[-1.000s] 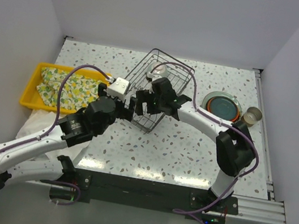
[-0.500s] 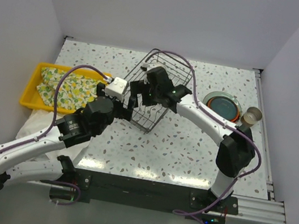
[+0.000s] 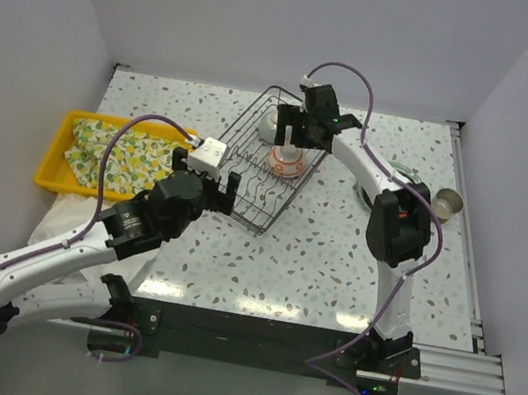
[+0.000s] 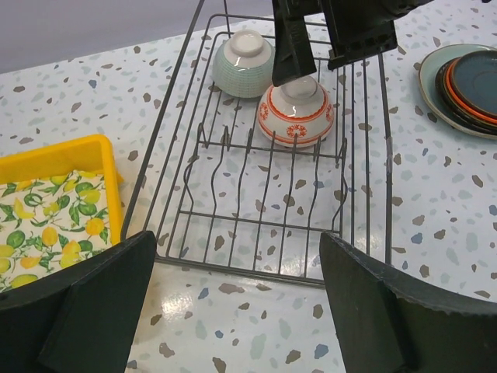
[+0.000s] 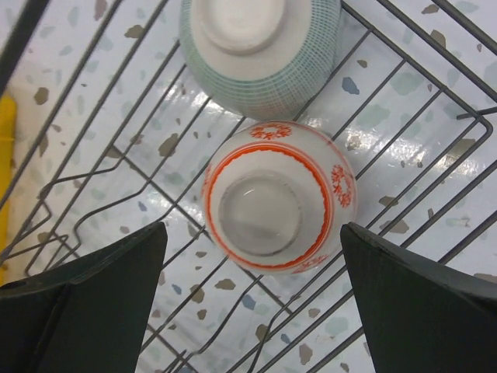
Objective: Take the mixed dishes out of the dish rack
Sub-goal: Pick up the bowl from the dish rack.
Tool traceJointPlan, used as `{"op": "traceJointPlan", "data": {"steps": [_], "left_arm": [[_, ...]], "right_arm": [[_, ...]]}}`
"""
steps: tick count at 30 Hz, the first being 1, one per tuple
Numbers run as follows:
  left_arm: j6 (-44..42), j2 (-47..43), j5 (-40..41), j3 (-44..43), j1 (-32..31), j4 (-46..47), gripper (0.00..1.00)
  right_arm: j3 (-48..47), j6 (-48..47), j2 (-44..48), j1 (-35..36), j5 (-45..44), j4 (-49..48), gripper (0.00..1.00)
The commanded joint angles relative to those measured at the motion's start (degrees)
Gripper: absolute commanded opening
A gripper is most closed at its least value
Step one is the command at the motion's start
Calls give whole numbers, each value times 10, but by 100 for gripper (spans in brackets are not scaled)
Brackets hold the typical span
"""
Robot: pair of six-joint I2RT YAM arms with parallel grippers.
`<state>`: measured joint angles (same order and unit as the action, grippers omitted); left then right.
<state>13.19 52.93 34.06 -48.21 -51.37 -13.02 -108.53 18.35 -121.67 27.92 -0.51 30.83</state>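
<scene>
The dish rack [image 3: 256, 196] is a black wire basket lying aslant at mid-table. Two bowls sit upside down in its far end: a celadon bowl [image 3: 273, 128] [image 5: 260, 50] and a red-patterned white bowl [image 3: 287, 161] [image 4: 295, 113] [image 5: 278, 203]. My right gripper [image 3: 293, 144] [image 5: 252, 227] hangs open directly above the red-patterned bowl, a finger on either side, not touching it. My left gripper [image 3: 223, 189] [image 4: 237, 241] is open and empty at the rack's near end [image 4: 256, 268]. Stacked plates [image 3: 394, 187] [image 4: 466, 85] and a beige cup [image 3: 444, 203] rest on the table at the right.
A yellow tray [image 3: 57, 148] holding a lemon-print cloth [image 3: 119, 153] sits at the left edge. A white cloth [image 3: 63, 215] lies under my left arm. The right arm partly covers the plate stack. Walls close in on three sides.
My right gripper has swung from the rack's near middle to its far end, uncovering both bowls, and now hovers over the red-patterned one. The left arm has barely moved.
</scene>
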Motion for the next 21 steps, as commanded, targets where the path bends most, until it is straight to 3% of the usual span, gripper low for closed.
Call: {"op": "traceJointPlan", "data": {"steps": [1, 14, 21], "left_arm": [[19, 2, -5, -8, 4, -4, 91], [17, 17, 0, -13, 6, -10, 91], [11, 22, 1, -11, 5, -5, 91]], "right_arm": [[-48, -9, -28, -13, -1, 11, 98], [-77, 27, -97, -27, 91, 54, 98], [-47, 56, -73, -26, 158, 6, 98]]}}
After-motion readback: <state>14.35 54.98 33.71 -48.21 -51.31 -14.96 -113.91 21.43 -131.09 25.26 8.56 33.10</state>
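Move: The orange-patterned bowl, upside down in the rack, lies almost straight below the open right hand: about 9 cm down, 1 cm farther out and 1 cm to the right. The teal bowl sits roughly 8 cm ahead and 4 cm to the left of this hand, also about 9 cm down; the rack's right rail runs some 8 cm to its right. From the left hand the orange bowl is about 23 cm ahead, 12 cm right and 21 cm lower. The right hand's wide-open fingers come down around the orange bowl, the robot's-right finger meeting its side. The hand sinks about 5 cm, first edging forward and right, then easing back and left as the wrist tips some 10 degrees more steeply down; the fingers don't close. The empty left hand sinks slightly. ##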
